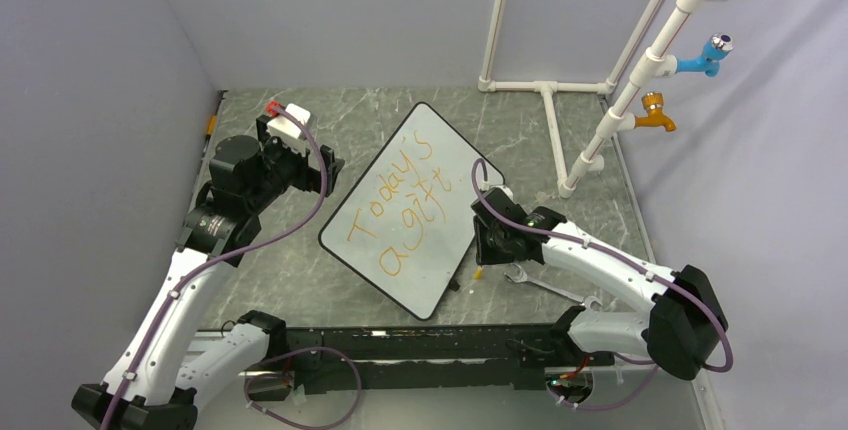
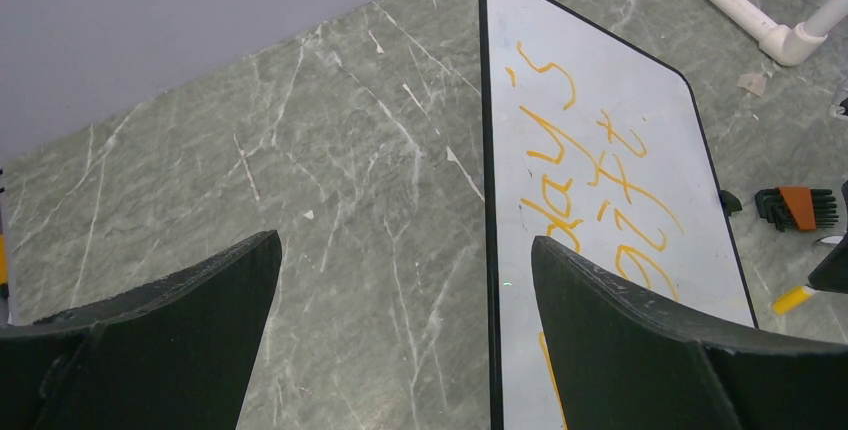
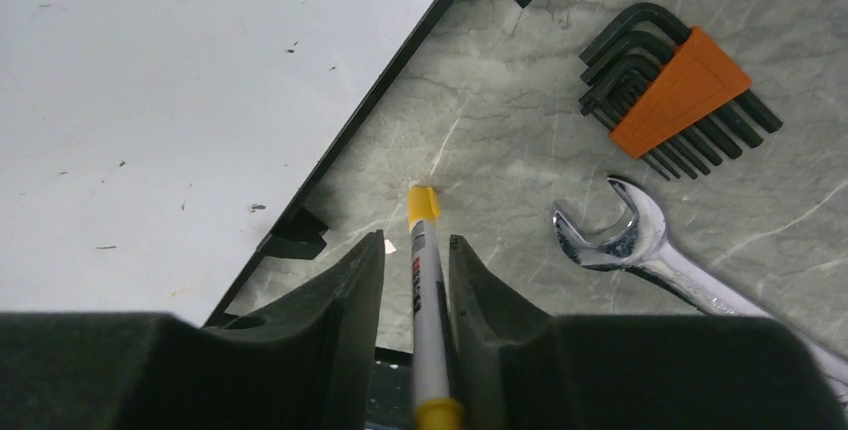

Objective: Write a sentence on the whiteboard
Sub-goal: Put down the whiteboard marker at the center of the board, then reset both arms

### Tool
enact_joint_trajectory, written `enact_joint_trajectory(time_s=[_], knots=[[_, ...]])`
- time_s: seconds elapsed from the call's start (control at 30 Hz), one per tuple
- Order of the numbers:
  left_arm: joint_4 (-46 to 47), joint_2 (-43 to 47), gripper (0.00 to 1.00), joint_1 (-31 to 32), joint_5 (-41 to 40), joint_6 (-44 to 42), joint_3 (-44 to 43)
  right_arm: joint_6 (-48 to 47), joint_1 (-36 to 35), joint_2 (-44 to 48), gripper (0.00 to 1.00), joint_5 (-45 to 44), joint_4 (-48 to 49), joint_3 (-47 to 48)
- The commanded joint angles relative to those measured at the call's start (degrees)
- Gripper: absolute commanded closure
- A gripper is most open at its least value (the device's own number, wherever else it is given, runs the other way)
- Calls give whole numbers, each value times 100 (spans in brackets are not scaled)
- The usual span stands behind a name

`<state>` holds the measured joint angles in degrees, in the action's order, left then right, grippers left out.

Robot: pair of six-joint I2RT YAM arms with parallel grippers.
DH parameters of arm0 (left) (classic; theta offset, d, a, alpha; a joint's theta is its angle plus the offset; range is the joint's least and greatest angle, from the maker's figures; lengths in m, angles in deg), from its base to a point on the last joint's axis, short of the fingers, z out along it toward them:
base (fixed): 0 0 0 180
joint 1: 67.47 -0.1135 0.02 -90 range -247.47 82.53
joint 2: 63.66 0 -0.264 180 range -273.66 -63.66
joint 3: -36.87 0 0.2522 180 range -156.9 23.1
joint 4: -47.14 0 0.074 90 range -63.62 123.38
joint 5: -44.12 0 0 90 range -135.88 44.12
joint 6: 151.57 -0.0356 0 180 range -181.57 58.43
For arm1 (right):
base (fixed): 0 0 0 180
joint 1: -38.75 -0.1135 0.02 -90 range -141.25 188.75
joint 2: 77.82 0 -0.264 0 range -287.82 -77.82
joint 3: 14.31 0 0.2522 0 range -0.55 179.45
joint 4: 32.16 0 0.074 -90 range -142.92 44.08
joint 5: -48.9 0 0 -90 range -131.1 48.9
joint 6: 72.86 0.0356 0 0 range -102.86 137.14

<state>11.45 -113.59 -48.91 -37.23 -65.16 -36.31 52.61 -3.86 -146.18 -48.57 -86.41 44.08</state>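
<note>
The whiteboard (image 1: 440,275) lies tilted on the grey table, and the sentence (image 1: 405,205) "Today's a gift" runs across it in orange, in two lines. My left gripper (image 1: 328,172) hovers open and empty at the board's left edge. In the left wrist view it (image 2: 405,240) straddles the black rim of the whiteboard (image 2: 530,70), with the sentence (image 2: 600,180) to the right. My right gripper (image 3: 415,240) is low beside the board's near-right edge (image 3: 200,100). Its jaws stand slightly apart around a yellow-capped marker (image 3: 425,280), with a gap on the left side. The marker's tip rests on the table.
An orange hex key set (image 3: 665,90) and a chrome wrench (image 3: 620,235) lie just right of the right gripper. A white PVC pipe frame (image 1: 555,120) stands at the back right, with a blue tap (image 1: 705,55) and an orange tap (image 1: 655,115). Grey walls close in on three sides.
</note>
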Motion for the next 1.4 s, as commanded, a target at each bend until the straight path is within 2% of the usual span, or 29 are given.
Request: enact_joint_trajectory(time_s=[0.0, 0.3, 0.4, 0.43, 0.47, 0.7, 0.97, 1.17, 1.37], knots=[[80, 90, 1, -37, -71, 77, -102, 145, 7, 117, 64, -293, 32, 29], [82, 106, 1, -43, -38, 78, -90, 259, 16, 337, 36, -550, -157, 144], [84, 115, 1, -46, -33, 79, -88, 231, 18, 405, 19, -671, -246, 284], [88, 115, 1, -46, -27, 78, -91, 213, 14, 437, 5, -739, -275, 350], [85, 115, 1, -46, -21, 78, -92, 189, 15, 457, 1, -818, -326, 432], [98, 98, 1, -46, -6, 85, -89, -477, 16, 673, 0, -1163, -276, 1341], [95, 80, 1, -46, -14, 62, -71, -1216, 16, 1034, 0, -1007, 688, 1964], [94, 82, 1, -46, -33, 43, -65, -1264, 14, 1502, 0, -919, 1375, 1759], [106, 123, 1, -51, -50, 34, -54, -1432, 16, 2471, 0, -843, 2530, 673]])
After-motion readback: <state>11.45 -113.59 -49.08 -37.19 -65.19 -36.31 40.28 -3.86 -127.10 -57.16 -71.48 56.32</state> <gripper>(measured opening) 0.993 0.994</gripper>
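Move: The marker is still between the right gripper's pads, which have begun to loosen; it is steeply tilted, cap end down at the table, its middle at about the hand point. From this hand the hex key set lies some 7 cm right and 4 cm ahead, and the wrench's jaw about 7 cm right and 1 cm back, both roughly 6 cm below. The whiteboard's middle is about 17 cm left, 13 cm ahead. From the left hand the marker is around 35 cm right, 10 cm back and 25 cm down. Spread the right gripper's fingers wide to let go of the marker beside the whiteboard's edge, edging about 1.5 cm right and barely rising as they open. Then lift clear, fast, some 22 cm up and about 6 cm forward, tipping the fingers up from the table by roughly 40 degrees and keeping them wide open. ##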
